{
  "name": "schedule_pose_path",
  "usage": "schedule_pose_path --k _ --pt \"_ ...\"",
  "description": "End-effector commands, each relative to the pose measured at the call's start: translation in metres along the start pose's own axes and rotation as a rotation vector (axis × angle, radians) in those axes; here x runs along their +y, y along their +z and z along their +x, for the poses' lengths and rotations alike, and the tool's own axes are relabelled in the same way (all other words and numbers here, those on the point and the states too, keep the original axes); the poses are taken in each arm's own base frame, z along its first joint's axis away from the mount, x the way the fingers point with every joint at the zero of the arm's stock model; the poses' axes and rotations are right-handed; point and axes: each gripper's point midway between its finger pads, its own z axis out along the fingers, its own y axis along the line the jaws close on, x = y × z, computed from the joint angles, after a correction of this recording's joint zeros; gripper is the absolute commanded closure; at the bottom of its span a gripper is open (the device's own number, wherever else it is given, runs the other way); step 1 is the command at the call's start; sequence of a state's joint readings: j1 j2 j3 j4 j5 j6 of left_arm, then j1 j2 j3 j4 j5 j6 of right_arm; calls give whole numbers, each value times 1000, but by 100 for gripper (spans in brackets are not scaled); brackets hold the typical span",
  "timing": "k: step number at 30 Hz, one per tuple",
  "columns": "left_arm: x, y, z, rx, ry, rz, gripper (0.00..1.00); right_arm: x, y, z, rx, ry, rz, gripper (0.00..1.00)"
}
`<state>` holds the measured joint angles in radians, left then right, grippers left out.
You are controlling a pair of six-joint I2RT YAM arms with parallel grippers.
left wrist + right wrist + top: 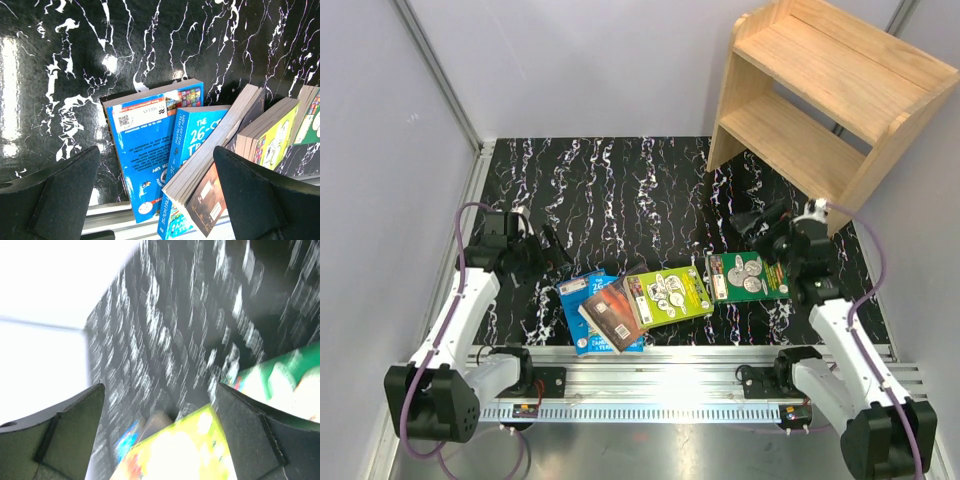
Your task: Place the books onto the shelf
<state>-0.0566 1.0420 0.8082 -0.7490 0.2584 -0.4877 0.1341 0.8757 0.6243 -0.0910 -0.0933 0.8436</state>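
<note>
Several books lie in an overlapping row near the table's front edge: two blue ones (577,298), a dark brown-red one (613,313), a lime green one (670,293) and a dark green one with white cartoon drawings (746,275). The light wooden shelf (830,90) stands at the back right with both tiers bare. My left gripper (552,255) hangs open just left of the blue books. In the left wrist view its jaws (157,187) frame two blue books (145,145) and the brown-red book (215,195). My right gripper (748,222) is open above the dark green book, holding nothing. Its blurred wrist view shows the lime book (185,450).
The table top (620,190) is black marble-patterned, bounded by grey walls on the left and behind. A metal rail (650,365) carrying both arm bases runs along the near edge, right against the books. The shelf's slanted side panel (880,160) stands close behind the right arm.
</note>
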Motion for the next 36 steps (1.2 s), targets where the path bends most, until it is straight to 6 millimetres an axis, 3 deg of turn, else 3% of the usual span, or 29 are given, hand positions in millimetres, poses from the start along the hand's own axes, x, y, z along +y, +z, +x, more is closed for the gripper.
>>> schedule_pose_path --k 1,5,7,8,9,18,26,30,36 --pt "-11 -5 -5 -42 31 42 1 -11 -16 81 348 382 32 0" --pt "-13 -5 -3 -44 41 39 1 -29 -35 121 489 361 167 0" --pt "-14 -6 -2 -49 45 36 1 -35 -42 139 544 429 202 0" --pt "-14 -6 -2 -54 46 33 1 -28 -46 151 584 441 175 0" --pt "-16 -7 -1 -57 48 39 1 -37 -50 164 607 466 201 0" --pt "-19 -7 1 -71 54 36 1 -46 -69 229 757 450 308 0" --pt "-19 -11 5 -78 68 10 1 -54 -47 253 755 508 300 0" --pt "-24 -15 12 -83 106 -9 1 -70 -44 266 741 512 338 0" --pt "-28 -16 25 -79 155 -34 1 -76 -35 283 739 518 335 0"
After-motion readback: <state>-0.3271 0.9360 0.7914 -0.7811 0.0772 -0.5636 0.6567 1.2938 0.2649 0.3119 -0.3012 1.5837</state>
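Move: The yellow-green book lies about 20 cm to the right hand's left, some 13 cm nearer the base and 17 cm below it. The green book is about 8 cm back of that hand, 1 cm left and 18 cm down; the brown book lies 17 cm back and 32 cm left, 17 cm down, beyond the yellow-green one. From the left hand, the yellow-green book is about 30 cm right, 5 cm back and 9 cm down. The right hand brings its open fingers around the yellow-green book's right-hand edge, one over the cover, the other underneath. It first swoops back, down and left, some 16 cm each way back and down, tipping its fingers down about 50 degrees and rolling, then works left with a slight forward push. The jaws stay wide open. The left hand, empty, drifts about 4 cm right and back. ##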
